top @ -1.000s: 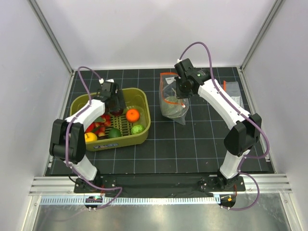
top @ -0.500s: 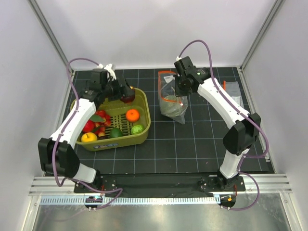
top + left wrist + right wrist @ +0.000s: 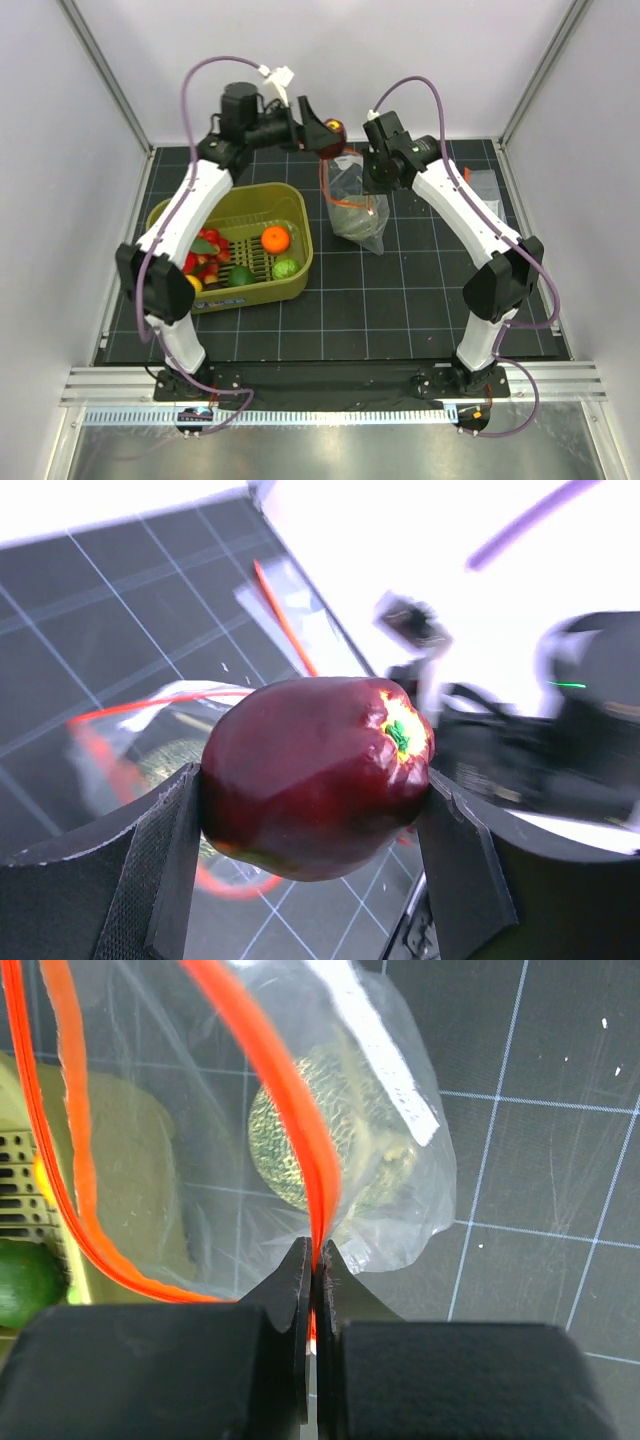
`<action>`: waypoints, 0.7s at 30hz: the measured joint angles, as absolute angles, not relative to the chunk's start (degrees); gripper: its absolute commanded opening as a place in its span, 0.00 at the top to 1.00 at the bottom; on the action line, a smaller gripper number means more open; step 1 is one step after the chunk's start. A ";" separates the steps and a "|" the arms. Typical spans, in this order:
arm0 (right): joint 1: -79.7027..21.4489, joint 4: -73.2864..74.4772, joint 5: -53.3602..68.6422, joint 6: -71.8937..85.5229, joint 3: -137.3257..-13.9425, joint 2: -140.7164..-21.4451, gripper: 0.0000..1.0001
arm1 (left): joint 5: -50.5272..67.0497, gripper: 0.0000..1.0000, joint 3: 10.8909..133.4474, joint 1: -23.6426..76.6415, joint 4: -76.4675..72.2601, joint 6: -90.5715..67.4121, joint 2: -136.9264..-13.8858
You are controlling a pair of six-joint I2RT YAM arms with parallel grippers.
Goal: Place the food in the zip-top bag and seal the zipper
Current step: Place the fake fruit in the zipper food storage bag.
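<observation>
My left gripper (image 3: 322, 130) is shut on a dark red-purple piece of food (image 3: 334, 130) (image 3: 315, 775), held in the air just above and left of the zip-top bag (image 3: 356, 208). The fingers (image 3: 165, 865) press on its two sides. My right gripper (image 3: 373, 178) (image 3: 317, 1260) is shut on the orange-red zipper (image 3: 290, 1100) and holds the bag's mouth (image 3: 130, 705) up and open. A pale-green mottled round piece (image 3: 320, 1130) lies inside the bag. An orange (image 3: 276, 238) and red, yellow and green pieces lie in the basket (image 3: 296, 205).
The olive-green basket stands left of the bag on the black gridded mat (image 3: 400, 300). A second flat clear bag (image 3: 482, 185) with an orange strip lies at the far right. Metal frame posts and white walls close in the back and sides.
My left arm lifted the dark red-purple piece out of the basket and swung it up and right to the bag's mouth. My right gripper kept hold of the zipper, raising it slightly.
</observation>
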State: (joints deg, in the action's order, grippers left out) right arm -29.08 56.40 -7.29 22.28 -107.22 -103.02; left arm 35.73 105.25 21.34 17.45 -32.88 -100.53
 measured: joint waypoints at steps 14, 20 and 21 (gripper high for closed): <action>-26.41 57.63 -6.13 25.87 -107.20 -100.75 0.99 | 34.24 0.11 100.64 28.93 23.09 -31.79 -108.92; -24.99 57.45 -5.23 26.46 -103.77 -97.82 0.99 | 25.65 0.00 104.90 31.07 31.27 -28.56 -107.63; -24.80 57.45 -5.15 26.50 -103.24 -97.45 0.99 | 24.16 0.00 104.53 31.31 32.32 -28.45 -106.48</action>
State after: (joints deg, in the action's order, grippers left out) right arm -24.80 57.45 -5.15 26.50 -103.24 -97.45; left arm 24.16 104.53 31.31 32.32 -28.45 -106.48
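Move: The eggplant is already in the left fingers, and the bag's open mouth lies about 5 cm to this hand's right, 4 cm back and some 14 cm below. The green melon inside the bag is roughly 8 cm right, 4 cm back and 30 cm down; the orange in the basket is 12 cm left, 9 cm back and 30 cm down. From the right hand, pinching the rim, the mouth's middle is about 6 cm left and 3 cm ahead at its own height, with the melon 3 cm left, 2 cm ahead and 15 cm below. The eggplant is carried down about 12 cm and some 6 cm right, drawing back slightly, to the bag's mouth; the left fingers tip about 20 degrees further down, then open wide and let go of it, the hand just starting back up and left. The right hand keeps its pinch on the rim, rising a little, then drawing it about 3 cm right. ##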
